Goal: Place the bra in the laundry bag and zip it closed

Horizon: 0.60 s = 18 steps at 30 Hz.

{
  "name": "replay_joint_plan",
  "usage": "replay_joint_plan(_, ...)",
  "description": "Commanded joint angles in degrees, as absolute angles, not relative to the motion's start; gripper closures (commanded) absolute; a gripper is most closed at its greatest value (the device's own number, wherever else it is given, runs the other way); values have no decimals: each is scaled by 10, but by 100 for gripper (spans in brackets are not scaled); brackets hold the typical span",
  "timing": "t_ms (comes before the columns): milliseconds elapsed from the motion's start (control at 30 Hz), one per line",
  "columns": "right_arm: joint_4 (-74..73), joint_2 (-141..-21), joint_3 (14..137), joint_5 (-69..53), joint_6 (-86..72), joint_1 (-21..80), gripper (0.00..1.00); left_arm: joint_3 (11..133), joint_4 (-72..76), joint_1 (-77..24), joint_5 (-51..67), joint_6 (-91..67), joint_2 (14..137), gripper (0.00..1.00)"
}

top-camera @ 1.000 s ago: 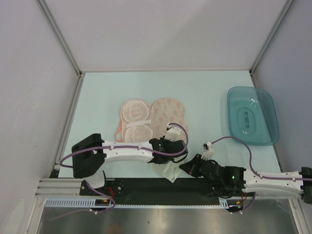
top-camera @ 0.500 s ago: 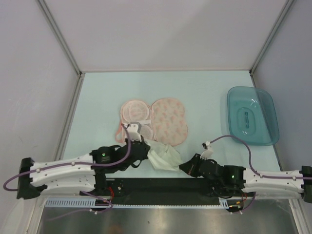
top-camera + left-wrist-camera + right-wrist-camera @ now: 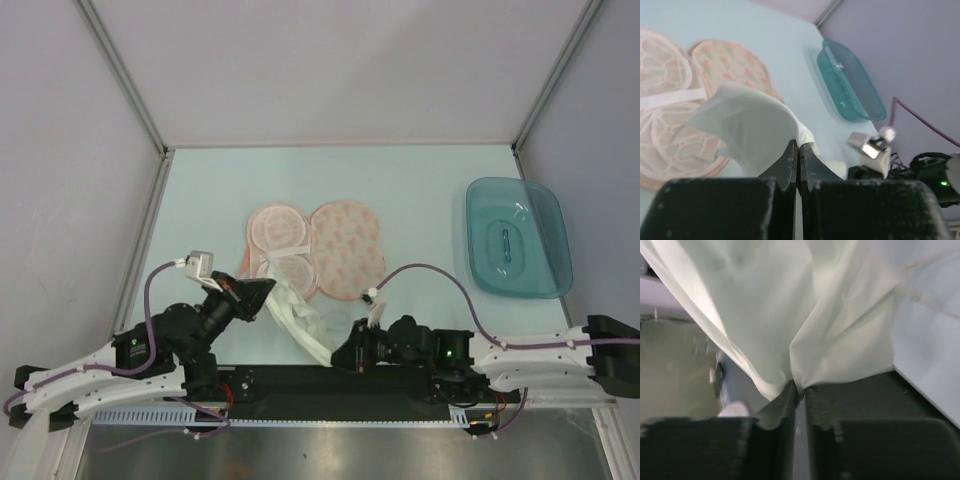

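The laundry bag [image 3: 345, 245] lies open and flat in the middle of the table, its mesh-lined half on the left and its printed peach half on the right; it also shows in the left wrist view [image 3: 725, 60]. The white bra [image 3: 298, 318] stretches in a band from the bag's near edge toward the table front. My left gripper [image 3: 268, 290] is shut on the bra's far end [image 3: 750, 125], fabric pinched at the tips [image 3: 798, 145]. My right gripper [image 3: 337, 355] pinches the near end, with white fabric [image 3: 790, 305] fanning out from its fingertips [image 3: 799, 386].
A translucent teal tray [image 3: 518, 238] sits at the right side of the table, also seen in the left wrist view [image 3: 847, 82]. White frame posts and grey walls close in the left, right and back. The black base rail runs under the right gripper.
My left gripper shut on the bra and drew back left, pulling it into a band. My right gripper moved left and up with the bra's near end.
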<state>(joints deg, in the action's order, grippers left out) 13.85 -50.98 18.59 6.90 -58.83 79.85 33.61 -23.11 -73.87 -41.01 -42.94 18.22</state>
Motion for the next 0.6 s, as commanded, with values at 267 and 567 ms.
replay_joint_plan(267,30,-530,294,-123,-446,771,30,359,-98,-739,-212,-208,126,100)
replay_joint_plan(567,-124,-434,460,-199,-245,636,2,388,-118,-739,-6,-217,129,100)
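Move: The bra is stretched between the hands; its middle is about 6 cm back, 7 cm right and 7 cm below the left hand, and roughly 5 cm ahead, 7 cm left and 5 cm above the right. The laundry bag lies open on the table: its cup half is some 22 cm ahead of the left hand, straight out, about 24 cm down, its printed half equally far out but 17 cm right. The bra's lower end comes free as the right fingers, already just parting at its edge, open wide. The right hand first swings back about 5 cm and slightly left and down, then climbs some 13 cm and comes forward again, clear of the bra. The left hand keeps its pinch on the upper end, lifting it about 7 cm and drawing back 6 cm while its fingertips tip up and swing clockwise. ##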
